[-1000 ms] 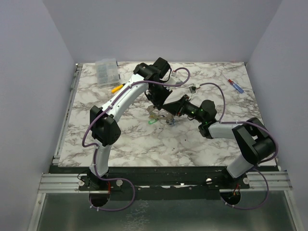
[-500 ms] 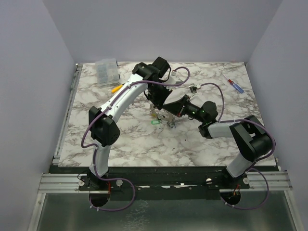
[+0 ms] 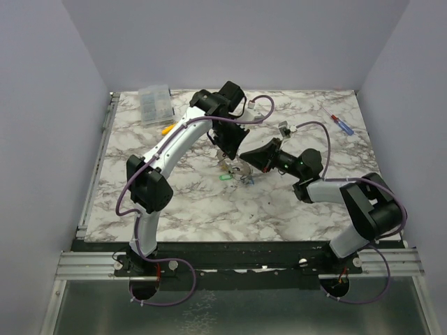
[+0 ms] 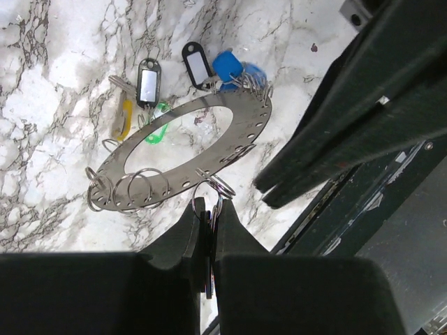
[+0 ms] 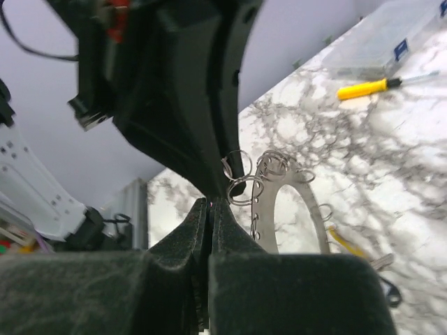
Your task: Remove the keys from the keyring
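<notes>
The keyring is a flat grey ring with small holes, held tilted above the table; it also shows in the right wrist view. Keys hang from it: two black tags, a blue one, a yellow one and a green one. My left gripper is shut on a small split ring at the keyring's near rim. It stands over the ring in the top view. My right gripper is shut, its tips just beside the ring and next to the left fingers.
A yellow-handled screwdriver and a clear plastic box lie at the back left. A red-and-blue screwdriver lies at the back right. The right arm's cable loops over the table behind the grippers.
My right gripper has drawn back to the right and risen a little. The left gripper stays over the ring with little movement.
</notes>
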Tool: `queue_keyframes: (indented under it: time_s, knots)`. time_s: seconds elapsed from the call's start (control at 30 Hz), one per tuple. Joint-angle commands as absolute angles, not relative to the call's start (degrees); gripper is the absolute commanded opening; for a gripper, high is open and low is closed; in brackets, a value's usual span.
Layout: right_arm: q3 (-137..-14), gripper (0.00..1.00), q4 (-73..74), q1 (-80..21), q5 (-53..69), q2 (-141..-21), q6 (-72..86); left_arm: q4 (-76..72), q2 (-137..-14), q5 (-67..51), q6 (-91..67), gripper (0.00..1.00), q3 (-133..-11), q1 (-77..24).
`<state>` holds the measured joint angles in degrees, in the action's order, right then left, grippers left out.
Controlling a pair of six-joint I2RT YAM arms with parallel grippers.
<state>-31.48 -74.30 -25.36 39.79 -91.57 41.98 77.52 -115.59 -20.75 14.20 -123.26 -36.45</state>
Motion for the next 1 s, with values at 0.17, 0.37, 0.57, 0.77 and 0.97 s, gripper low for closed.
queue_keyframes:
  time_s: [0.17, 0.37, 0.57, 0.77, 0.97]
  knots:
    - [-29.9, 0.01, -68.2, -25.2, 46.6, -84.8, 11.5, 77.7, -113.3, -23.4, 14.6, 0.00, -124.3, -35.9]
    - [-33.3, 0.15, -59.7, -25.1, 44.6, -84.0, 18.5, 77.9, -113.4, -23.7, 14.8, 0.00, -124.3, -35.9]
    - [-34.5, 0.37, -62.1, -25.1, 47.0, -85.5, 25.5, 77.8, -113.4, -24.3, 14.8, 0.00, -124.4, -35.9]
    - [-37.5, 0.44, -64.3, -25.0, 49.0, -89.7, 33.9, 78.0, -112.9, -24.8, 14.9, 0.00, -124.2, -35.9]
    - [-38.7, 0.44, -73.0, -24.9, 51.1, -94.7, 45.4, 78.0, -112.3, -25.2, 15.0, 0.00, -123.7, -35.9]
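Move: My left hand holds a small split ring, with the big metal ring plate hanging about 5 cm below it, 2 cm ahead and 1 cm to the right. That held ring is roughly 3 cm to the left of my shut right fingertips and 2 cm ahead, at about their height. The green key tag hangs some 10 cm below my left hand, 2 cm ahead and 2 cm to its left; the blue tags hang about 11 cm below it, 6 cm to its right and 1 cm ahead. My left hand stays put and keeps its pinch on the split ring. With fingers still shut, my right hand backs up and rises about 1.5 cm as it tips upward some 20 degrees, then sinks and opens nearly halfway. It finishes by tipping down again and edging left about 2 cm towards the held ring, one open finger coming close beside it. ##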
